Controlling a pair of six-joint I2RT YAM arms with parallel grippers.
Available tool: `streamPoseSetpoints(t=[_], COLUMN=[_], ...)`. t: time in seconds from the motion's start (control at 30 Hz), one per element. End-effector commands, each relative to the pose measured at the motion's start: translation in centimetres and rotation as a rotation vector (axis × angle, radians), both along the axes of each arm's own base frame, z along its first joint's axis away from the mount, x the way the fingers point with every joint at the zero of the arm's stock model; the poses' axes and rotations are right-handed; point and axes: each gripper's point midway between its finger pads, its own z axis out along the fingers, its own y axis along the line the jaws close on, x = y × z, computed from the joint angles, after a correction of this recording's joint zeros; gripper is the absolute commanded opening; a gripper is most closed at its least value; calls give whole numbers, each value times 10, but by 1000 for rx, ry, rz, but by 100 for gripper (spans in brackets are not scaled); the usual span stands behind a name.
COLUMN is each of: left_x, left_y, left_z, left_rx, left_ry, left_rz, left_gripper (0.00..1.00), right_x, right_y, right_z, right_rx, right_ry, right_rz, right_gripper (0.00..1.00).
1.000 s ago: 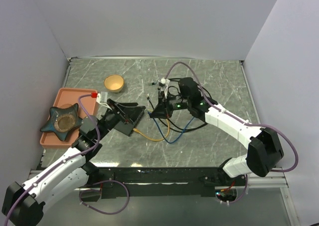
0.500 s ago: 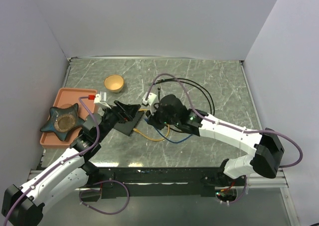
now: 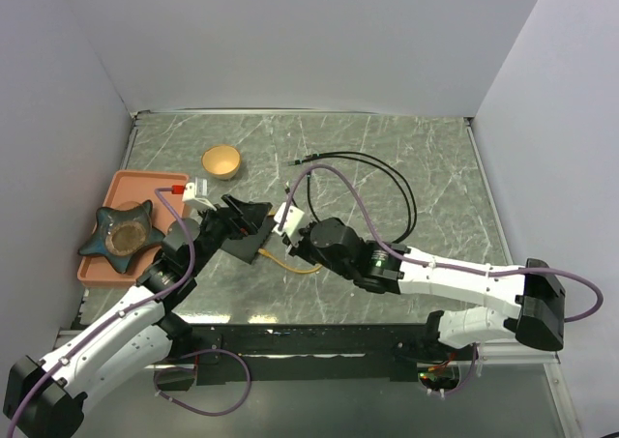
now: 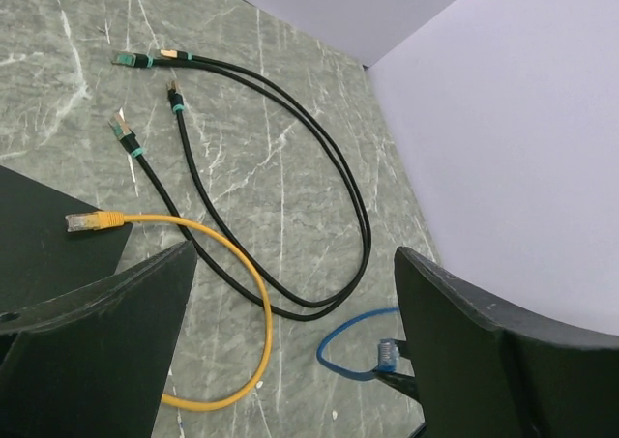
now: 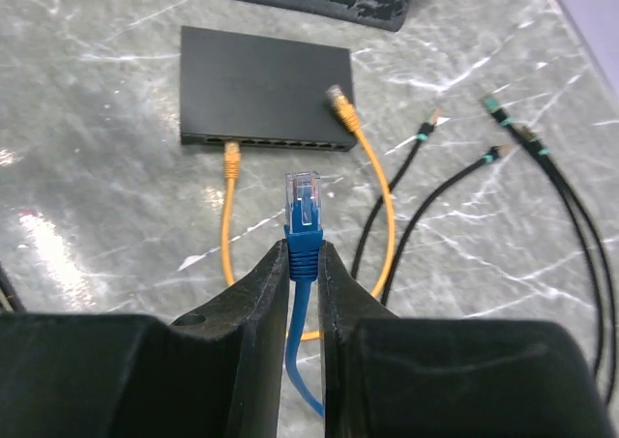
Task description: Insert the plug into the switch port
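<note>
The switch (image 5: 261,82) is a flat black box on the marble table, its row of ports (image 5: 280,144) facing my right wrist camera. My right gripper (image 5: 304,249) is shut on the blue plug (image 5: 303,201), which points at the port row from a short way off. A yellow cable (image 5: 229,216) has one end at the port row, and its other end (image 5: 340,109) lies on the switch's top. In the top view my right gripper (image 3: 293,243) sits just right of the switch (image 3: 253,248). My left gripper (image 4: 295,254) hangs wide open over it, holding nothing.
An orange tray (image 3: 145,185) with a dark star-shaped dish (image 3: 121,233) lies at the left, and a wooden bowl (image 3: 221,160) stands behind it. Two black cables (image 3: 382,172) loop across the back right of the table. Walls close off three sides.
My right gripper has turned with the blue plug, staying just right of the switch. The left gripper has barely moved.
</note>
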Motion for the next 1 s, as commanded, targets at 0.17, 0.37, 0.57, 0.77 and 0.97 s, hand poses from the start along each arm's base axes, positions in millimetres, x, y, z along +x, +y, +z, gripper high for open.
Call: streamPoseSetpoints(t=[0.17, 0.37, 0.57, 0.77, 0.97], left_x=[11, 27, 45, 54, 59], left_y=[7, 13, 32, 66, 82], left_z=[14, -20, -65, -117, -149], left_rx=[19, 141, 174, 193, 172], left_ry=[-2, 132, 259, 407, 467], left_rz=[67, 107, 90, 147, 180], left_gripper=[90, 90, 89, 88, 84], right_x=[21, 32, 39, 40, 40], right_y=[9, 26, 32, 34, 43], right_z=[2, -42, -69, -94, -123], right_rx=[-27, -138, -115, -103, -155], right_ry=[-46, 63, 225, 400, 549], right_rz=[-103, -124, -76, -1, 59], right_gripper=[0, 0, 0, 0, 0])
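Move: The right hand already holds the blue plug; the switch's port edge lies about 6 cm ahead, 6 cm to its left and 17 cm below, with the plugged yellow plug 3 cm ahead and 7 cm left, the loose yellow plug 12 cm ahead and 5 cm left. The empty left hand has the switch's middle some 2 cm ahead, 5 cm left and 20 cm below, the loose yellow plug 7 cm straight ahead. Keeping its grip on the blue plug, the right hand sinks about 11 cm and works some 5 cm forward, with a little left, towards the switch's port edge, its fingers tipping about 25 degrees further down. The left hand, fingers staying wide open, comes down at the same time, slowly at first and then faster, 14 cm in all while swinging 8 cm left and 5 cm forward, and tips down nearly 30 degrees to close in on the switch from above. ##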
